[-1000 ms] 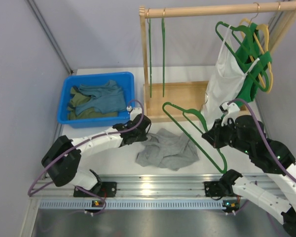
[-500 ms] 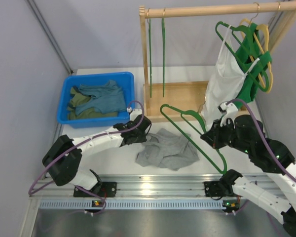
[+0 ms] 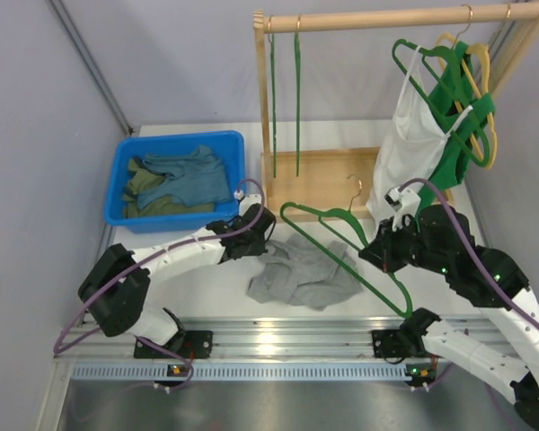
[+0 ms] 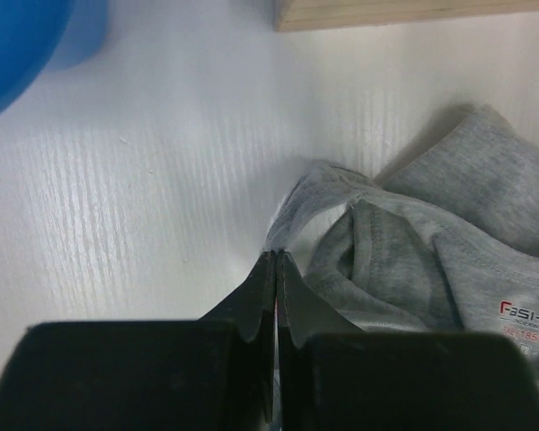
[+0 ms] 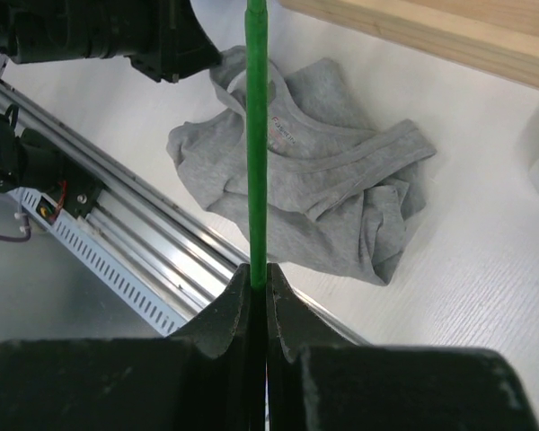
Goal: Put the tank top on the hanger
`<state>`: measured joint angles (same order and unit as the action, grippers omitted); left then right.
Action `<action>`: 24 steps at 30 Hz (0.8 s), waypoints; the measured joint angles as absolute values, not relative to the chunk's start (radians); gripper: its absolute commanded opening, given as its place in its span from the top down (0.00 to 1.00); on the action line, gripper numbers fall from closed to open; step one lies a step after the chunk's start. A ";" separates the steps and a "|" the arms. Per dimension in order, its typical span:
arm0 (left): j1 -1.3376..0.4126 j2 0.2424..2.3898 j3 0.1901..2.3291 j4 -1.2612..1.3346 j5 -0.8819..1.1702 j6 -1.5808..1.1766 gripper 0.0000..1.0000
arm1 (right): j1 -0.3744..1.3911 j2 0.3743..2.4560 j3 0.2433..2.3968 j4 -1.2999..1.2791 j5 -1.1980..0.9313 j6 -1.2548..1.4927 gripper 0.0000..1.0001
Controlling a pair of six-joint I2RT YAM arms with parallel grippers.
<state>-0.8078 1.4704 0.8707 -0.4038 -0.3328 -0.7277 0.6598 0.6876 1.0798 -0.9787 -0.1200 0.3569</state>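
Note:
The light grey tank top lies crumpled on the white table between the arms. My left gripper is at its upper left edge. In the left wrist view the left gripper is shut on a fold of the tank top, a narrow strip of fabric rising from between the tips. My right gripper is shut on the thin green hanger, which stretches over the garment with its gold hook pointing to the back. In the right wrist view the right gripper pinches the hanger above the tank top.
A blue bin with teal and olive clothes stands at the back left. The wooden rack carries two thin green hangers, a white tank top on thick green hangers, and a yellow hanger. An aluminium rail runs along the near edge.
My left gripper has closed on the tank top's edge. The right arm has swung the hanger to the left, further over the garment.

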 measured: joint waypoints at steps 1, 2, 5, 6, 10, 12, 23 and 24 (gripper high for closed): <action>-0.807 1.470 0.879 -0.404 -0.331 -0.714 1.00 | 0.660 0.689 1.079 -0.982 -0.130 0.352 1.00; -0.807 1.468 0.886 -0.404 -0.330 -0.704 1.00 | 0.660 0.689 1.079 -0.987 -0.140 0.348 1.00; -0.807 1.456 0.910 -0.406 -0.330 -0.675 1.00 | 0.660 0.688 1.079 -1.000 -0.165 0.340 1.00; -0.807 1.449 0.920 -0.412 -0.330 -0.665 1.00 | 0.660 0.687 1.079 -1.003 -0.176 0.336 1.00; -0.807 1.422 0.941 -0.418 -0.330 -0.641 1.00 | 0.660 0.685 1.065 -1.011 -0.206 0.329 1.00; -0.807 1.411 0.943 -0.422 -0.329 -0.632 1.00 | 0.660 0.685 1.060 -1.020 -0.222 0.322 1.00; -0.807 1.327 0.946 -0.457 -0.302 -0.576 1.00 | 0.660 0.717 1.037 -1.033 -0.260 0.271 1.00; -0.807 1.319 0.947 -0.457 -0.299 -0.572 1.00 | 0.660 0.725 1.027 -1.031 -0.263 0.267 1.00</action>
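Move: The left fingers are already shut on the tank top's strap; the hanger's free tip is about 5 cm to their right, 3 ahead and 8 above. The rack base's near left corner stands some 8 cm ahead, 1 left and 1 below. For the right hand, holding the hanger, the strap is about 12 cm ahead, 19 left and 20 below, and the tank top's middle 7 ahead, 9 left and 24 below. Left lifts its pinched strap some 7 cm; right lowers the hanger 3 cm, easing back, towards that strap. ##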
